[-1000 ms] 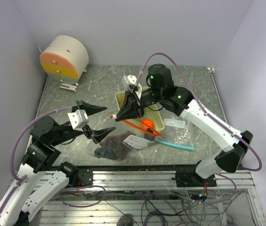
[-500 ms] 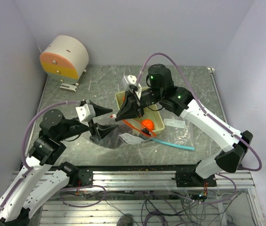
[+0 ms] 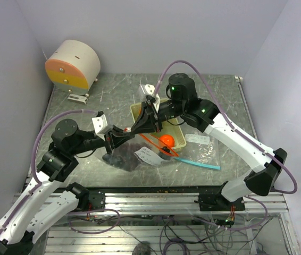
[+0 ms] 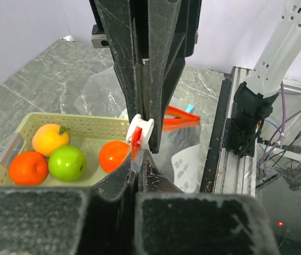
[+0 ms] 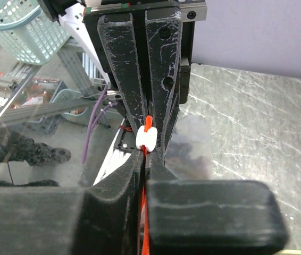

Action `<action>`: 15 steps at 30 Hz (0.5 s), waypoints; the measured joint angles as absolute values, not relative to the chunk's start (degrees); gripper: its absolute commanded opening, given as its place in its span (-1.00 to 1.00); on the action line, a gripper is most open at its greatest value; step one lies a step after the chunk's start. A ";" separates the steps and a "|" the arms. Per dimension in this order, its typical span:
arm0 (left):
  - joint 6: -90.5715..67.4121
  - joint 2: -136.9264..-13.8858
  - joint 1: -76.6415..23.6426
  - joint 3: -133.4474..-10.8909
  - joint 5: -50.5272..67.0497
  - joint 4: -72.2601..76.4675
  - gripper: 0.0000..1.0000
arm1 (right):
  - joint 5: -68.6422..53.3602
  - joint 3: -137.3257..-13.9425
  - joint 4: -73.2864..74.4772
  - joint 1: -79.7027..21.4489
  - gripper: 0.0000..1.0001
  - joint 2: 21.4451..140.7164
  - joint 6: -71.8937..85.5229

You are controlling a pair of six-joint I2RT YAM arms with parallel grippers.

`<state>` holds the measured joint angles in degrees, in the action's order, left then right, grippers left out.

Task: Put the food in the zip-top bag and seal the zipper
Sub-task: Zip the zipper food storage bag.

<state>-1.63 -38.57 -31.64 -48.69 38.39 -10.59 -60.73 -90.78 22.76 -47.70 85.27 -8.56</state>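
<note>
The clear zip-top bag (image 3: pixel 195 151) hangs from its left corner, with the rest hanging clear of the table. Its zipper (image 3: pixel 160 146) is red-orange. My left gripper (image 3: pixel 128 131) (image 4: pixel 140 158) is shut on the bag's edge just below the white slider (image 4: pixel 141 132). My right gripper (image 3: pixel 140 126) (image 5: pixel 143 154) faces it tip to tip and is shut on the red-orange strip beside the slider (image 5: pixel 148 139). Dark grapes (image 5: pixel 186 155) show through the plastic. The pale basket (image 4: pixel 86 123) holds an orange (image 4: pixel 29 167), a green fruit (image 4: pixel 67 163), a yellow-orange fruit (image 4: pixel 49 139) and a red-orange fruit (image 4: pixel 113 155).
A round beige device (image 3: pixel 73 64) with an orange and yellow face stands at the back left. A white label (image 3: pixel 149 156) shows on the bag. A metal rail (image 3: pixel 156 197) runs along the table's near edge, and walls close in on three sides.
My left gripper swung right to the bag's mouth and shut on its edge beside the slider. The bag's left end with the grapes shifted under it. The right gripper held still.
</note>
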 measured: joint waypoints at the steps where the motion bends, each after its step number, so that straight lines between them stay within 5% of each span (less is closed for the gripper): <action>1: -1.85 -38.26 -31.66 -48.69 38.20 -10.61 -0.87 | -60.31 -90.50 22.44 -47.70 -0.67 85.06 -8.45; 5: -2.02 -37.39 -31.59 -48.69 36.29 -12.36 -0.86 | -56.95 -87.68 19.16 -47.88 -0.37 82.65 -7.03; 15: -3.11 -34.59 -31.59 -48.69 31.20 -14.35 -0.86 | -51.22 -80.05 6.83 -47.88 -0.03 74.54 -3.11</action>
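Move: Both hands meet high over the table at the closed end of the orange zipper: its white slider sits about 1 cm ahead, 1 cm right and 1 cm above the left hand, and 3 cm left and 1 cm back of the right. From the left hand, the grape-filled bottom of the bag hangs some 19 cm below and 3 cm left; the orange lies 7 cm ahead, 15 cm right, and the green apple 14 cm ahead, 8 cm right, both some 22 cm lower. Opening to about half, the right fingers let go of the zipper beside the slider and the hand lifts clear some 3.5 cm, easing 1.5 cm right as its fingertips tilt up about 10 degrees and swing clockwise. The left hand, still pinching the zipper end at the slider, draws it about 2 cm left, away from the right hand, turning slightly counter-clockwise. ##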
